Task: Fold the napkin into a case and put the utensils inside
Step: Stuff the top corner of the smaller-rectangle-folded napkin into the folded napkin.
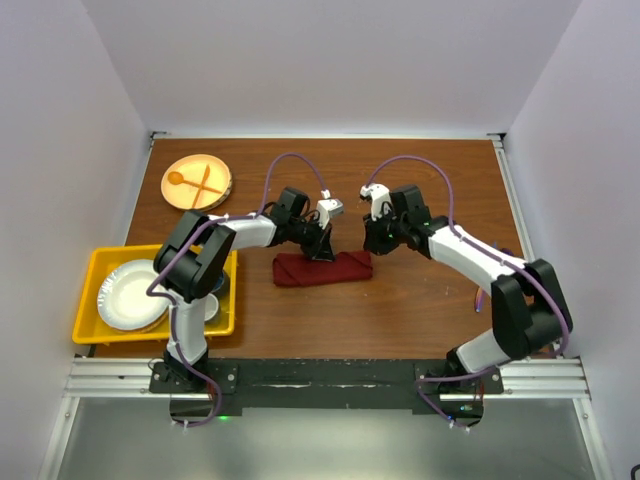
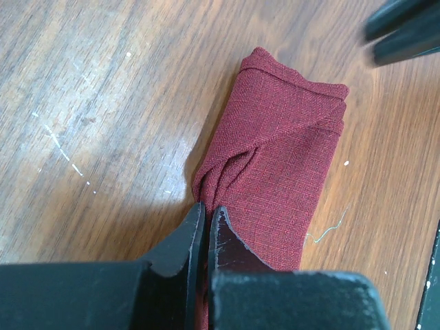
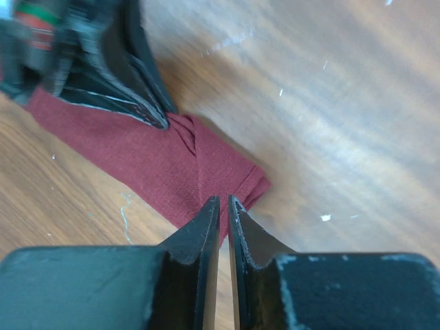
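The maroon napkin [image 1: 340, 270] lies on the wooden table, folded into a narrow case-like packet [image 2: 282, 151]. My left gripper [image 2: 206, 208] is shut on a fold at its long far edge, and pleats run into the tips [image 1: 322, 250]. My right gripper [image 3: 224, 201] hovers just above the packet's right end [image 3: 151, 165]. Its jaws are parted by a thin slit with nothing between them [image 1: 372, 243]. The left fingers [image 3: 137, 103] show at the top left of the right wrist view. The utensils are out of the wrist views.
A tan plate [image 1: 215, 195] with an orange spoon and fork sits at the back left. A yellow bin [image 1: 90, 300] holding white plates [image 1: 130, 295] stands at the left edge. White walls enclose the table.
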You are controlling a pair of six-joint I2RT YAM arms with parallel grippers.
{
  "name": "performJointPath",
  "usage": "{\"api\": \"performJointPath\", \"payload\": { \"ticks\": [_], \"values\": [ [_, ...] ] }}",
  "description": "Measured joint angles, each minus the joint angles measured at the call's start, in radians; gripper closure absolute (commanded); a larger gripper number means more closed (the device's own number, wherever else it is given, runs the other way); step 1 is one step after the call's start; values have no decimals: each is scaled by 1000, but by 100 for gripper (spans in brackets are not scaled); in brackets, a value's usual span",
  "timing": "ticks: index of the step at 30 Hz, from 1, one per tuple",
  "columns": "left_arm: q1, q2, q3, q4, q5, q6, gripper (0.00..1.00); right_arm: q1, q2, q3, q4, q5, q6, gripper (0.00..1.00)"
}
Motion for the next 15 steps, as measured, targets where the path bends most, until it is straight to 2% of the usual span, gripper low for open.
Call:
{"api": "performJointPath", "payload": {
  "ticks": [10,15],
  "values": [
    [1,0,-9,19,0,-29,100,-43,203,-2,35,-101,163,90],
    [8,2,-11,26,5,-44,100,-55,246,-5,60,-144,198,89]
  ]
}}
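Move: The right end of the folded napkin lies almost straight below my right hand, roughly 8 cm down and only about 1 cm back and 1 cm left. About 9 cm left of that hand, level fore and aft, is the fold at the far edge that my left fingers already pinch; the napkin's left end is some 21 cm left and 3 cm back. From my left hand the right end lies about 8 cm right and 1 cm back. I drop my right hand about 7 cm, with barely a centimetre of drift back and left, onto the napkin's right end. On the way the fingertips tip some 20 degrees steeper and stay nearly shut, coming to touch the cloth on top. My left hand stays put, still pinching the fold. ##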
